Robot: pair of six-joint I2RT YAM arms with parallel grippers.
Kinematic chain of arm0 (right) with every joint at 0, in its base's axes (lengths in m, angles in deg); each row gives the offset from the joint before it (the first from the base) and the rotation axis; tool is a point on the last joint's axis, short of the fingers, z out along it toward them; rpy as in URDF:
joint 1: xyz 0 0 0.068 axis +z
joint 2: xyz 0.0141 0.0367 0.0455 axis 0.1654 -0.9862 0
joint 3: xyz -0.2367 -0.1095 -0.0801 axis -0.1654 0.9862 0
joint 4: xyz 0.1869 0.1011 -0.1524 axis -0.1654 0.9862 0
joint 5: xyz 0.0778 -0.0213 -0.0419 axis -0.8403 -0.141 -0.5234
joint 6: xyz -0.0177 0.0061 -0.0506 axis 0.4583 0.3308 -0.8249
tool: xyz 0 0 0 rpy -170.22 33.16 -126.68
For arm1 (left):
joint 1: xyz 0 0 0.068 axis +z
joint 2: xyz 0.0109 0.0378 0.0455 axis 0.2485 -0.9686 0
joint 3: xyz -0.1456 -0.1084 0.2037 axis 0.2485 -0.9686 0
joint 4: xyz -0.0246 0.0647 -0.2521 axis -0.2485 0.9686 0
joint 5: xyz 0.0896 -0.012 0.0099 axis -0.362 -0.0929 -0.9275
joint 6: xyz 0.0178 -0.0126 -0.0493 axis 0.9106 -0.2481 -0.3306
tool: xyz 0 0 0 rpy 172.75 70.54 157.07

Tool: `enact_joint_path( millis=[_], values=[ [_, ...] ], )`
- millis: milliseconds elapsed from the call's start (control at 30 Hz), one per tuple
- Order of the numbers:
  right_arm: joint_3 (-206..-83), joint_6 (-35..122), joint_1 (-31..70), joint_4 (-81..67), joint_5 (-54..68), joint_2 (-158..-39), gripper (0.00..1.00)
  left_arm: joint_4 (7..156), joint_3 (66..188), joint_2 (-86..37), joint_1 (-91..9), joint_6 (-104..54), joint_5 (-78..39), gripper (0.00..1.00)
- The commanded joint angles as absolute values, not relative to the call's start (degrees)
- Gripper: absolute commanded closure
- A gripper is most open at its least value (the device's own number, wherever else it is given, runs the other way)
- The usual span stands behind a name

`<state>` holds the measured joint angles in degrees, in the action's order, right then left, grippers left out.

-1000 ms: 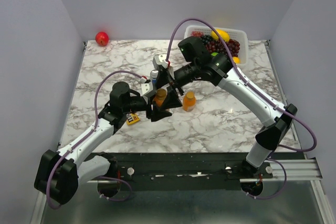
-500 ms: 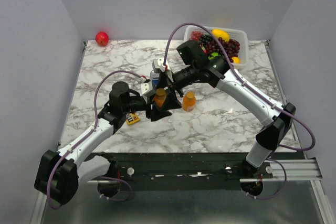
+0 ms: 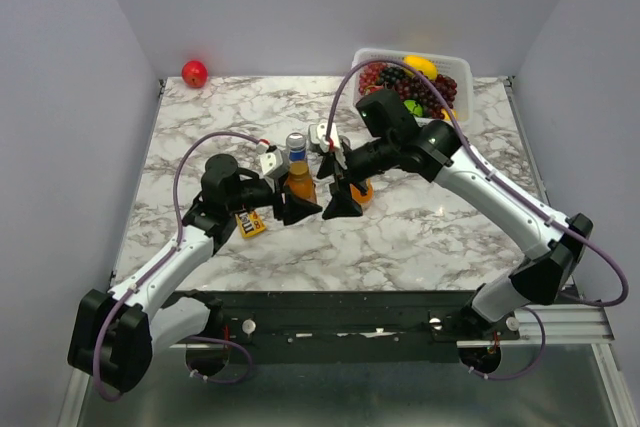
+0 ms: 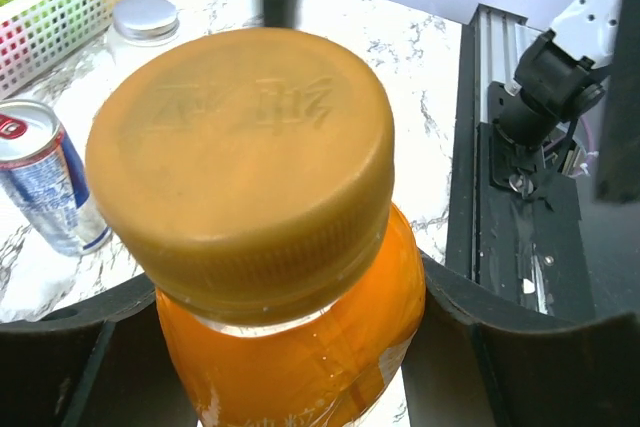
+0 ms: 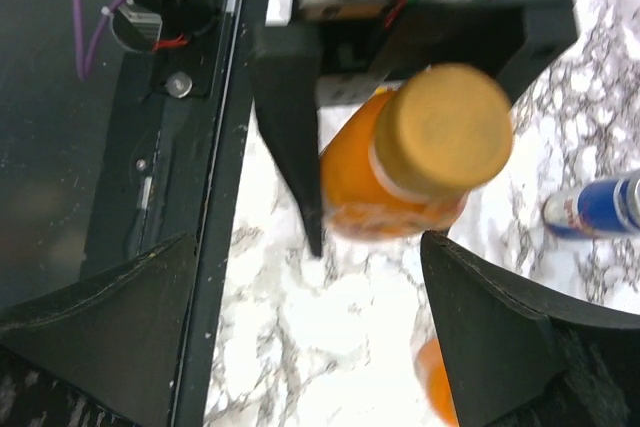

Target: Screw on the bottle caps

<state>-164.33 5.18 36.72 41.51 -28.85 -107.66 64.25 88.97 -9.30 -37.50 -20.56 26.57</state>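
Note:
A stubby bottle of orange liquid [image 4: 310, 337] stands between the fingers of my left gripper [image 4: 290, 377], which is shut on its body. An orange-gold cap [image 4: 240, 152] sits on its neck. In the top view this bottle [image 3: 300, 183] is at the table's middle, in my left gripper [image 3: 297, 197]. My right gripper [image 3: 338, 185] hangs open just right of it, holding nothing; its wrist view shows the capped bottle [image 5: 400, 182] ahead of the open right gripper [image 5: 310, 327]. A second orange bottle [image 3: 364, 190] stands partly hidden behind the right gripper. A clear jar with a silver lid [image 4: 145, 17] stands further back.
A blue-and-silver drink can [image 3: 296, 145] stands just behind the held bottle. A white basket [image 3: 456, 64] of fruit is at the back right, a red apple [image 3: 194, 73] at the back left. A small yellow packet [image 3: 251, 226] lies under my left wrist.
My right gripper has come down a little, moving right and toward the near edge. The left gripper keeps its grip on the bottle.

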Motion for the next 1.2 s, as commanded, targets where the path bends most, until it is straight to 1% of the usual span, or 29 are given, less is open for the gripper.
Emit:
enact_joint_path(
  millis=[0, 100, 200, 233, 300, 333, 433, 500, 600, 700, 733, 800, 833, 933, 1167],
  values=[
    [-160.87, 4.76, 35.57, 44.42, -24.61, -102.83, 0.0, 65.12, 88.18, -8.57, -36.89, -18.75, 25.53, 1.0],
    [-161.91, 5.72, 33.29, 43.37, -24.52, -102.39, 0.0, 66.96, 88.79, -8.75, -37.15, -16.37, 27.55, 1.0],
    [-167.17, 10.03, 29.08, 40.03, -32.05, -105.36, 0.0, 69.95, 90.28, -8.84, -38.12, -13.65, 30.8, 1.0],
    [-168.41, 10.82, 28.37, 39.16, -37.65, -106.42, 0.0, 71.53, 91.24, -8.84, -38.47, -11.99, 31.68, 1.0],
    [-170.52, 9.96, 27.83, 39.06, -42.69, -108.53, 0.0, 72.16, 92.04, -9.01, -39.7, -11.71, 32.3, 1.0],
    [-171.49, 8.64, 27.83, 39.06, -47.15, -110.11, 0.0, 72.07, 92.65, -9.1, -40.05, -11.8, 32.39, 1.0],
    [-171.59, 9.41, 27.92, 37.57, -53.94, -111.96, 0.0, 72.07, 93.97, -9.8, -40.84, -12.41, 32.74, 1.0],
    [-171.76, 10.21, 28.01, 37.56, -56.33, -113.02, 0.0, 72.07, 94.5, -10.15, -41.02, -12.5, 32.74, 1.0],
    [-170.71, 11.44, 28.18, 36.52, -58.18, -113.64, 0.0, 72.51, 95.12, -10.42, -41.11, -12.41, 32.83, 1.0],
    [-169.66, 14.25, 28.27, 33.36, -59.15, -113.81, 0.06, 72.51, 95.47, -10.77, -41.29, -12.41, 32.65, 1.0],
    [-169.74, 15.3, 28.18, 32.56, -59.58, -113.99, 0.09, 72.42, 95.64, -10.86, -41.37, -12.41, 32.65, 1.0],
    [-169.66, 17.06, 28.27, 31.07, -60.55, -114.6, 0.13, 72.33, 95.56, -11.12, -41.46, -12.5, 32.57, 1.0],
    [-169.74, 18.9, 28.27, 29.67, -60.73, -114.87, 0.18, 72.25, 95.65, -11.12, -41.55, -12.5, 32.56, 1.0],
    [-170.01, 21.45, 28.53, 28.08, -60.56, -115.92, 0.27, 71.98, 95.91, -11.47, -41.64, -12.5, 32.39, 1.0],
    [-169.74, 21.81, 29.15, 27.37, -57.75, -116.98, 0.27, 71.89, 96.35, -11.39, -41.55, -12.59, 32.21, 1.0]
  ],
)
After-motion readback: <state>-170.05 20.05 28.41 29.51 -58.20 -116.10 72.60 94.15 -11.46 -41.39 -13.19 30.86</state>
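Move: The cap on the orange bottle in the left hand is about 4 cm ahead of the right hand, 4 cm to its left and 2 cm higher; for the left hand, which grips the bottle's body, it sits some 6 cm straight above. From the right hand, the other orange bottle stands about 5 cm ahead and 6 cm right, and the left can roughly 12 cm ahead and 9 cm left, both some 15 cm lower. Swinging right about 3 cm, then forward and up, the right hand loops back left to the cap, ending some 5 cm higher; it turns roughly 25 degrees so its fingers point flatter and further back, and they close by about a quarter around the cap. The left hand keeps its grip, carrying the bottle about 2 cm back and slightly right while turning some 10 degrees clockwise. ##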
